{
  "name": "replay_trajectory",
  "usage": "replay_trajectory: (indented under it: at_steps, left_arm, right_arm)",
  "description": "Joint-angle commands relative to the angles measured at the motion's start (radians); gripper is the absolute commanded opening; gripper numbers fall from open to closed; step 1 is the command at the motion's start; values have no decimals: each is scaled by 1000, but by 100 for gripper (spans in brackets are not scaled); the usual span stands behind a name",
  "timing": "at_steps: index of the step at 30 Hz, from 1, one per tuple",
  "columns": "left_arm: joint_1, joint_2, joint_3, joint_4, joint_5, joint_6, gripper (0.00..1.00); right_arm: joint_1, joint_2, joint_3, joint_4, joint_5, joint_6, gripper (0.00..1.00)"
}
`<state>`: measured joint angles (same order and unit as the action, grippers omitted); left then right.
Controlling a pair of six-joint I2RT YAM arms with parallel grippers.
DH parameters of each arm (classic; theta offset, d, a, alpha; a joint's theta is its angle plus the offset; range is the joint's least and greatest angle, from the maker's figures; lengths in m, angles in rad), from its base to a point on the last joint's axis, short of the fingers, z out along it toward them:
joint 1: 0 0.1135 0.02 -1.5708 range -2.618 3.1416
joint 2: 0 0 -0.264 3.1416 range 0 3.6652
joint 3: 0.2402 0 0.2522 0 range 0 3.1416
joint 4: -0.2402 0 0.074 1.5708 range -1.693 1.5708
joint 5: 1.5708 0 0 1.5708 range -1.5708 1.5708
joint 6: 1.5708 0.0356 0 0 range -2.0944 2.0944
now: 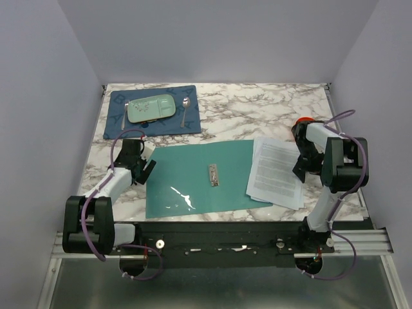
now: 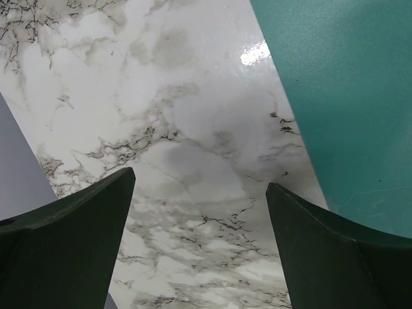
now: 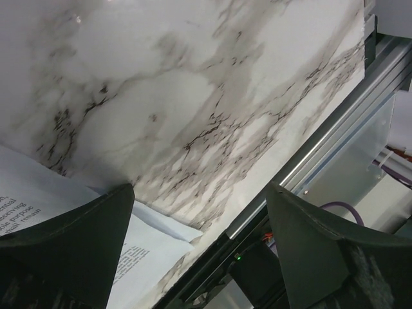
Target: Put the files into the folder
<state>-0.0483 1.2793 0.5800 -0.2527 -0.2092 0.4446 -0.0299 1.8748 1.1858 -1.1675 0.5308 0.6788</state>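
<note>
The teal folder (image 1: 193, 183) lies open and flat mid-table, a small metal clip (image 1: 214, 175) at its spine. The files (image 1: 277, 172), white printed sheets, lie in a loose stack just right of it, overlapping its right edge. My left gripper (image 1: 145, 168) hovers open at the folder's left edge. In the left wrist view it (image 2: 201, 180) stands over bare marble, with the folder (image 2: 347, 96) to the right. My right gripper (image 1: 301, 168) is open at the right edge of the files. In the right wrist view it (image 3: 201, 188) holds nothing, and a corner of the files (image 3: 151, 248) shows below its left finger.
A dark blue placemat (image 1: 119, 125) at the back left carries a pale green tray (image 1: 151, 108) and a spoon (image 1: 185, 109). A red object (image 1: 304, 121) sits behind the right arm. The table's edge and a metal rail (image 3: 309, 161) run close to the right gripper.
</note>
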Motion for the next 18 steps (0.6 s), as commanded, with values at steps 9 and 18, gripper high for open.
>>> replay_trajectory:
  at_steps: [9,18]
  left_arm:
    - [-21,69,43,-51,50,-43,99]
    - [-19,19,70,-112,39,-27,99]
  right_arm:
    - [205,12,8,117,-110,-44,93]
    - [180,-223,20,255,-192,-123,90]
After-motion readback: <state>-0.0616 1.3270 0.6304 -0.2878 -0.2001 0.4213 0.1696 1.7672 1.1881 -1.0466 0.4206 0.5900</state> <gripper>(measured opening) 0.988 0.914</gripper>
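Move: The files lie flat on the table, their middle about 12 cm left of the right hand, level with it and some 1 cm below its fingertips. The open folder's metal clasp is roughly 35 cm to the right hand's left, also level, and the orange bowl stands around 18 cm straight ahead. From the left hand, the files lie about 48 cm to the right, neither ahead nor back. Still pushing the files' right edge, the right hand sweeps about 7 cm left, turning counter-clockwise, then forward. ##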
